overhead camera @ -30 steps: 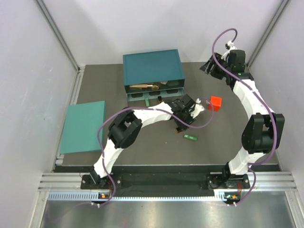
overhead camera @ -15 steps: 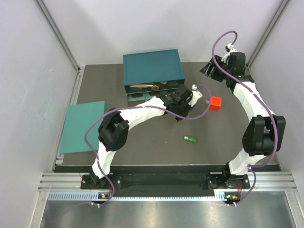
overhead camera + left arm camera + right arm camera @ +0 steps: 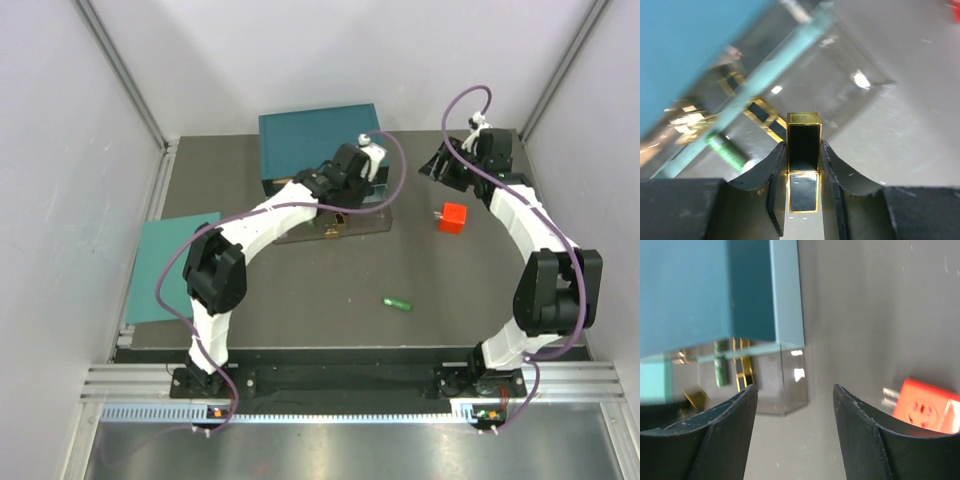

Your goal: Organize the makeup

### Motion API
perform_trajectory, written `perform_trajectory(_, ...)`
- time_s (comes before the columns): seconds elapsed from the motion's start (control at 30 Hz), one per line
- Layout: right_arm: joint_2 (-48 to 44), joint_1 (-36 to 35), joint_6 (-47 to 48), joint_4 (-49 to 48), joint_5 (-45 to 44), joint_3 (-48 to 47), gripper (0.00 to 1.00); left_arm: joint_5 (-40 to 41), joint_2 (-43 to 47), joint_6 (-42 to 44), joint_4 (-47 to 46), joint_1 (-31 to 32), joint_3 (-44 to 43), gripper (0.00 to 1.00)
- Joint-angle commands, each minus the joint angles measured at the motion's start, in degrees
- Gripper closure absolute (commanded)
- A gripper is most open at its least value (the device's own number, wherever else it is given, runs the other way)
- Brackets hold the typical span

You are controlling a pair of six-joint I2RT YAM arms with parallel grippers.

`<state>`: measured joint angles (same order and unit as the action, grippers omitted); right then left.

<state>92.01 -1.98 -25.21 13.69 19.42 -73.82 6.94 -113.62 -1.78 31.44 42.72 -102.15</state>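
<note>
My left gripper point(image 3: 803, 152) is shut on a black-and-gold flat case point(image 3: 803, 137), which stands upright between the fingers. It hovers over the clear open drawer point(image 3: 840, 90) of the teal organizer point(image 3: 320, 140). In the overhead view, the left gripper point(image 3: 337, 215) sits at the drawer front. Another black-and-gold case point(image 3: 760, 114) and a green stick point(image 3: 727, 151) lie in the drawer. A second green stick point(image 3: 397, 302) lies loose on the table. My right gripper point(image 3: 440, 165) is open and holds nothing, right of the organizer. In its wrist view, the drawer point(image 3: 785, 382) lies to the left of the right gripper point(image 3: 795, 395).
A small red plug adapter point(image 3: 454, 216) sits on the table below the right gripper, also in the right wrist view as a red plug adapter point(image 3: 925, 410). A flat teal panel point(image 3: 175, 265) lies at the left edge. Grey walls enclose the table.
The left arm has swung from the table's middle up and left to the organizer's drawer, carrying the black-and-gold case. The right arm has shifted only slightly.
</note>
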Motion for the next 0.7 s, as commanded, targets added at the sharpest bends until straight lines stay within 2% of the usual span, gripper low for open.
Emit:
perform_trajectory(0.0, -5.6, -1.3, 6.1, 3.9, -1.0, 1.4, 0.38, 0.1, 0.6, -2.4, -1.7, -3.6, -0.3, 1.00)
perform_trajectory(0.13, -10.4, -7.6, 11.1, 10.0, -5.3, 5.9, 0.38, -0.3, -2.3, -1.2, -0.8, -4.6, -2.0, 1.00)
perform_trajectory(0.2, -12.6, -11.3, 13.5, 13.4, -7.0, 7.7, 0.38, -0.9, -3.7, -0.7, 0.3, -4.7, -2.8, 0.95)
perform_trajectory(0.23, -14.7, -15.5, 14.2, 14.9, -7.9, 9.4, 0.38, -0.7, -4.1, -0.5, 0.5, -4.7, -3.1, 0.85)
perform_trajectory(0.3, -16.8, -20.0, 15.2, 17.2, -10.4, 11.1, 0.38, -0.8, -4.8, -0.3, 0.9, -4.7, -3.3, 0.75)
perform_trajectory(0.33, -18.7, -24.1, 15.5, 19.7, -10.9, 12.6, 0.38, -0.5, -5.0, -0.3, 1.0, -4.7, -3.2, 0.63)
perform_trajectory(0.5, -23.7, -33.9, 15.5, 26.7, -13.4, 16.9, 0.39, -0.2, -6.1, -0.6, 1.2, -4.9, -2.8, 0.50)
perform_trajectory(0.63, -28.1, -38.6, 12.8, 31.0, -13.2, 21.8, 0.39, -0.6, -6.8, -2.0, 0.9, -5.5, -2.6, 0.43)
perform_trajectory(0.67, -28.8, -39.5, 11.3, 32.1, -13.1, 22.4, 0.39, -0.8, -6.9, -2.3, 0.7, -5.6, -2.6, 0.38)
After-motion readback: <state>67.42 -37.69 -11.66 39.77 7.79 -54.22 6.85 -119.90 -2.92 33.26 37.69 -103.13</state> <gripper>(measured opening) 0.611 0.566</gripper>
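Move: The left hand holds the black-and-gold compact near the open clear drawer's front. Its landing spot on the drawer floor is about 3 cm ahead, 3 cm left and 13 cm below, with another compact already about 4 cm ahead and 5 cm left, and a green tube 3 cm ahead and 9 cm left. From the empty right hand, the loose green tube lies about 29 cm back, 6 cm left and 19 cm below. The red cube is some 8 cm back and 9 cm right. Forward and left about 5 cm, nearly level, the left hand carries the compact over the drawer, then sinks about 5 cm and opens, letting go of it. Meanwhile the right hand sweeps back some 25 cm and left 11 cm, sinking about 6 cm, towards the loose green tube; it swings about 35 degrees counter-clockwise and rolls left side down, fingers still open and empty. ##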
